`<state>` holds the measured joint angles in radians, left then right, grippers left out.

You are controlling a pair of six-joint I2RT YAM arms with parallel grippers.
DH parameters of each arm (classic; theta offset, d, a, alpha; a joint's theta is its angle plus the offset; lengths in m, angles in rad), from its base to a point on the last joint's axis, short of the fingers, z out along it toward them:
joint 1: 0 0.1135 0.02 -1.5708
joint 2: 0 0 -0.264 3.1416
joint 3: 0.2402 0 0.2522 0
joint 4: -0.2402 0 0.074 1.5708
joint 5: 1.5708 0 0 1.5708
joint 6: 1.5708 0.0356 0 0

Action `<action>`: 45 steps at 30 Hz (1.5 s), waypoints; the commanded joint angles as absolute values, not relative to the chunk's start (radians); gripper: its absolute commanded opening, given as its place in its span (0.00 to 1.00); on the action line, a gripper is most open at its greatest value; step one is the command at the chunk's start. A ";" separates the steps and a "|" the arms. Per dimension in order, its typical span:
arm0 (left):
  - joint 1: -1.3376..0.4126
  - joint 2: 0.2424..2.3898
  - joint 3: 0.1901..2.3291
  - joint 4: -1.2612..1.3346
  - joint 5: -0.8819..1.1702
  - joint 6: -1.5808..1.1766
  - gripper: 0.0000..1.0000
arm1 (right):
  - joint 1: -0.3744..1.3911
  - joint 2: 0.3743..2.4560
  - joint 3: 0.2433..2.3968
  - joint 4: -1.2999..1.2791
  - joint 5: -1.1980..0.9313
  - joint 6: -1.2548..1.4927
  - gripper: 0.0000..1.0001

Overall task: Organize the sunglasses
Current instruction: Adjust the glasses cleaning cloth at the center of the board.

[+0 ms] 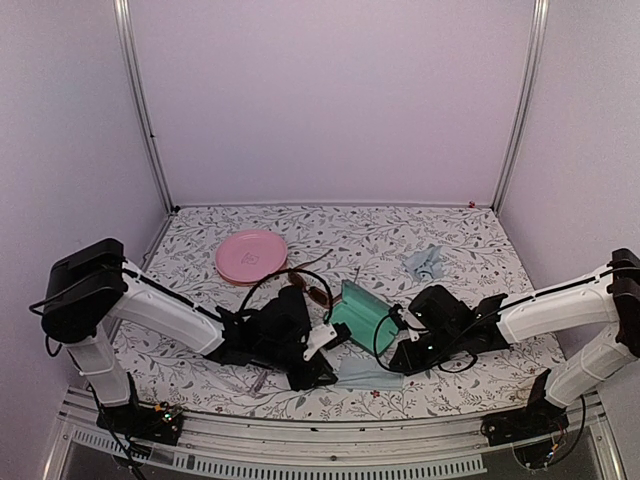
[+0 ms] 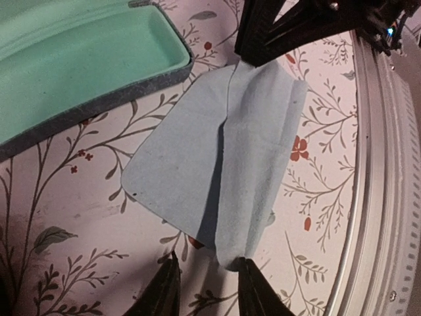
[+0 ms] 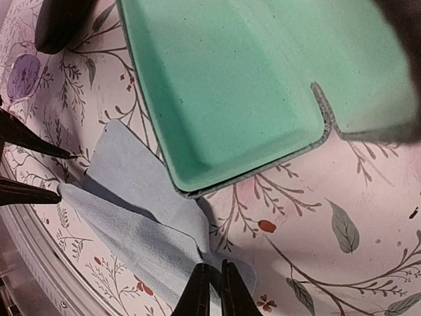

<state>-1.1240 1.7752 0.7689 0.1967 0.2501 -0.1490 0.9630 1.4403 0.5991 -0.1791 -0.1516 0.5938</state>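
Note:
The reddish-brown sunglasses [image 1: 311, 288] lie on the table behind my left wrist, next to the open case [image 1: 362, 313] with its green lining [image 3: 223, 79]. A purplish lens [image 3: 22, 76] shows at the edge of the right wrist view. A light blue cloth [image 2: 223, 151] lies spread in front of the case, between both grippers. My left gripper [image 2: 208, 263] is open, and the cloth's near corner touches its right fingertip [image 2: 248, 273]. My right gripper [image 3: 215, 268] is shut on the cloth's opposite edge [image 3: 164, 250]. The pale pair lies at the front left, by my left gripper.
A pink plate [image 1: 250, 255] sits at the back left. A second crumpled blue-grey cloth [image 1: 425, 262] lies at the back right. The table's metal front rail [image 2: 388, 197] runs close by the spread cloth.

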 commanded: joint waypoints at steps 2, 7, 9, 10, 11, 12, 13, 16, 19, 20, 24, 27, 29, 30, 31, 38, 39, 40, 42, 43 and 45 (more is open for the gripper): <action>-1.102 1.807 0.785 0.208 0.276 -0.157 0.32 | 0.970 1.427 0.618 -0.172 -0.159 0.579 0.09; -1.101 1.835 0.809 0.196 0.282 -0.153 0.31 | 0.971 1.418 0.621 -0.172 -0.164 0.572 0.08; -1.101 1.840 0.815 0.198 0.291 -0.152 0.30 | 0.971 1.408 0.620 -0.177 -0.167 0.569 0.08; -1.099 1.843 0.817 0.201 0.299 -0.151 0.29 | 0.970 1.403 0.620 -0.178 -0.167 0.569 0.08; -1.100 1.844 0.818 0.206 0.309 -0.150 0.28 | 0.970 1.397 0.619 -0.179 -0.169 0.569 0.08; -1.099 1.845 0.819 0.210 0.321 -0.150 0.27 | 0.970 1.393 0.619 -0.181 -0.170 0.568 0.08; -1.099 1.847 0.820 0.213 0.333 -0.150 0.25 | 0.970 1.388 0.620 -0.182 -0.169 0.568 0.08; -1.099 1.852 0.828 0.211 0.354 -0.147 0.17 | 0.970 1.375 0.618 -0.190 -0.167 0.564 0.08; -1.098 1.846 0.830 0.207 0.365 -0.144 0.07 | 0.970 1.371 0.619 -0.198 -0.167 0.562 0.08; -1.099 1.844 0.831 0.205 0.368 -0.143 0.04 | 0.971 1.371 0.620 -0.200 -0.166 0.562 0.08; -1.099 1.829 0.837 0.200 0.375 -0.138 0.00 | 0.970 1.377 0.624 -0.204 -0.165 0.557 0.08; -1.101 1.810 0.831 0.198 0.376 -0.138 0.00 | 0.970 1.376 0.622 -0.204 -0.160 0.557 0.08; -1.103 1.796 0.824 0.200 0.376 -0.134 0.00 | 0.971 1.372 0.618 -0.203 -0.155 0.563 0.09; -1.106 1.789 0.819 0.201 0.374 -0.133 0.00 | 0.970 1.370 0.615 -0.202 -0.154 0.566 0.09; -1.111 1.782 0.814 0.201 0.371 -0.130 0.00 | 0.970 1.369 0.612 -0.201 -0.152 0.568 0.09; -1.157 1.751 0.792 0.186 0.343 -0.089 0.00 | 0.970 1.365 0.600 -0.194 -0.153 0.585 0.09; -1.166 1.751 0.791 0.182 0.342 -0.081 0.00 | 0.970 1.364 0.599 -0.192 -0.154 0.587 0.09; -1.175 1.749 0.792 0.175 0.343 -0.075 0.00 | 0.971 1.361 0.598 -0.191 -0.154 0.587 0.10; -1.193 1.745 0.793 0.164 0.342 -0.054 0.00 | 0.970 1.354 0.594 -0.189 -0.156 0.590 0.10; -1.202 1.743 0.794 0.158 0.343 -0.043 0.00 | 0.970 1.351 0.592 -0.189 -0.156 0.592 0.10; -1.223 1.739 0.798 0.141 0.352 -0.016 0.00 | 0.970 1.346 0.584 -0.187 -0.154 0.596 0.10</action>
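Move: The glasses cleaning cloth lies folded on the table between the hands, its middle about 7 cm to the left hand's right, level with it fore and aft and roughly 1 cm lower; the loose end of the upper layer is already between the open left fingers. From the right hand, that middle is some 6 cm left and 1 cm down. The open green case stands about 14 cm ahead of the left hand and 6 cm to its right; the clear glasses are some 13 cm to its left and 3 cm farther out. The cloth's upper layer is taken by its left end: the left hand settles about half a centimetre, shuts its fingers on the end and pinches it, then lifts some 2 cm and draws it back towards the robot, ending about 3.5 cm back and 2 cm right, turning roughly 10 degrees clockwise. The right hand's nearly shut fingertips stay over the cloth's right part, rising about 1.5 cm. ##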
